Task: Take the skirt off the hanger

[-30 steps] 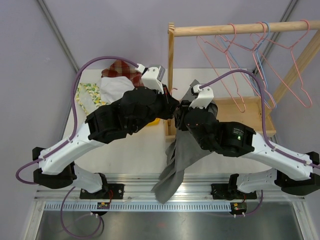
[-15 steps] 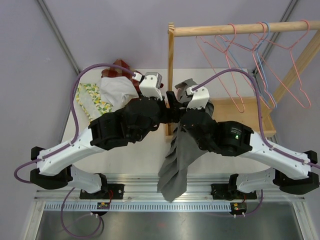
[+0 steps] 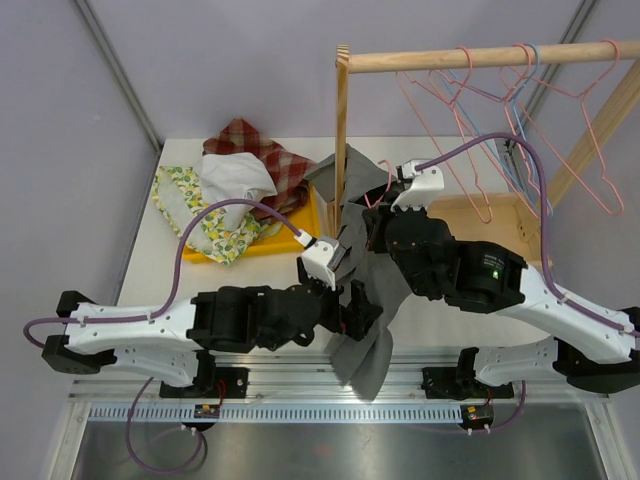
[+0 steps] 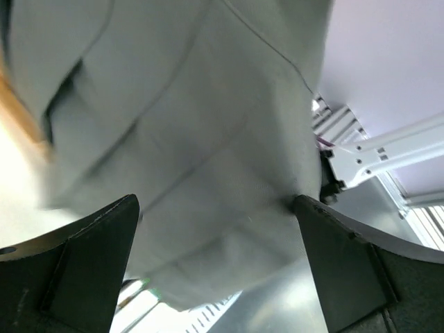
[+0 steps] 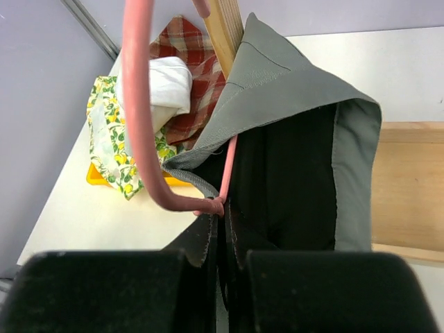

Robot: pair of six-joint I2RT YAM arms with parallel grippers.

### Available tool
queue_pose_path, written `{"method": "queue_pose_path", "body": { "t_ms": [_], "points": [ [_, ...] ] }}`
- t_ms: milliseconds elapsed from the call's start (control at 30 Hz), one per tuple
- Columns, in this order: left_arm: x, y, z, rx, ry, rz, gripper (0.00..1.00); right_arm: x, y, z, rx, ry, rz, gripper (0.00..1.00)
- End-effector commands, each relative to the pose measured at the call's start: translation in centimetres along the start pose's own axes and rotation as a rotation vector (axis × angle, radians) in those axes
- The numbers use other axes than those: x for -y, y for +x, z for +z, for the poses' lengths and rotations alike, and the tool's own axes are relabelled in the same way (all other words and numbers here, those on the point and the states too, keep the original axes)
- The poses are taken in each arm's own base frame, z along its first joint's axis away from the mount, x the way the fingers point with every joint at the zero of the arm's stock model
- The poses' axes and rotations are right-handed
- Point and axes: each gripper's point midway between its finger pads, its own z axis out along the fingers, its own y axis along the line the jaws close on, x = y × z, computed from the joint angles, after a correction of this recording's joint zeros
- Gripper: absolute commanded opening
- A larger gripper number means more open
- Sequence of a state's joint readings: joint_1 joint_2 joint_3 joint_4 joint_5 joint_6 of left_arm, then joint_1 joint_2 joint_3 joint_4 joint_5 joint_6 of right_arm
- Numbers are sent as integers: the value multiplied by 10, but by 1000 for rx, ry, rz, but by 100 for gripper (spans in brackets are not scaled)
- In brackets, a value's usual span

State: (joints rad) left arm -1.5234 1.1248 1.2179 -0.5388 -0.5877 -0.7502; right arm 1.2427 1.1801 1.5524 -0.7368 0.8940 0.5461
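The grey skirt (image 3: 365,355) hangs on a pink hanger (image 5: 139,111), its lower end drooping past the table's near edge. In the right wrist view the skirt (image 5: 291,90) shows its dark lining. My right gripper (image 5: 223,232) is shut on the hanger where its hook meets the arms, with the skirt's waistband beside it. In the top view that gripper (image 3: 374,232) is next to the wooden post. My left gripper (image 3: 358,310) is low by the skirt's lower half. It (image 4: 218,239) stands wide open, with grey fabric (image 4: 194,139) just ahead of the fingers and nothing gripped.
A yellow tray (image 3: 290,240) at the back left holds a pile of clothes (image 3: 235,175). A wooden rack post (image 3: 342,120) rises just behind the skirt. Its rod carries several pink and blue hangers (image 3: 520,100) above a wooden base (image 3: 495,225).
My left gripper let go, opened wide and dropped toward the near edge beside the skirt's lower half. The right gripper closed on the hanger and the skirt's top rose near the post.
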Motion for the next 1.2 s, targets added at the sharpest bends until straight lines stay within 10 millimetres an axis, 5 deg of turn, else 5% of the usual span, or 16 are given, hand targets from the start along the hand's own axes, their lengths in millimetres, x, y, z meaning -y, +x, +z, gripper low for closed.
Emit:
{"method": "queue_pose_path", "body": {
  "t_ms": [0,233,400,433,500,700,833,967,1167],
  "points": [
    [48,-8,-2,45,147,-79,99,-15,-42,-4,108,-40,179,0],
    [64,-27,4,98,92,-21,94,-15,-42,-6,94,-44,190,0],
    [43,-27,11,125,-41,-12,39,-12,-47,-12,94,-51,205,0],
    [37,-27,12,130,-66,-9,18,-10,-49,-15,95,-59,214,0],
    [22,-25,12,146,-132,-3,0,-9,-50,-18,94,-67,227,0],
    [13,-21,13,146,-176,23,0,-3,-52,-22,105,-69,236,4],
    [12,-13,15,139,-199,37,0,-3,-57,-22,120,-66,238,52],
    [15,-9,16,141,-231,74,0,-4,-59,-22,127,-64,232,73],
    [20,-8,14,144,-252,98,0,-5,-61,-20,130,-57,226,75]
  ]
}}
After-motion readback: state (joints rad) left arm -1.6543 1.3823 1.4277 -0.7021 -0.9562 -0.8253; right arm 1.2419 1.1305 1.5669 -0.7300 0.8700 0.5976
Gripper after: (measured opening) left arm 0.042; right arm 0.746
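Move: The skirt's hanging cloth is just off the open left fingertips, roughly 4 cm to the right and 1 cm back, about level. The right gripper already pinches the hanger at its neck, the hook rising some 3 cm above the grip; the skirt's waist gapes around 8 cm ahead and 3 cm left of that hand, 2 cm lower. The rack's post stands roughly 12 cm ahead and 5 cm left of the right hand, its middle about 12 cm lower. Bring the open left gripper about 4 cm right and some 3 cm back onto the hanging skirt, shut it on the cloth, then draw it forward and left by a similar amount before easing slightly right and down, turning counter-clockwise. Once the left holds, lift the right gripper 2 cm, shifting it slightly right, and open it wide around the hanger's neck. ##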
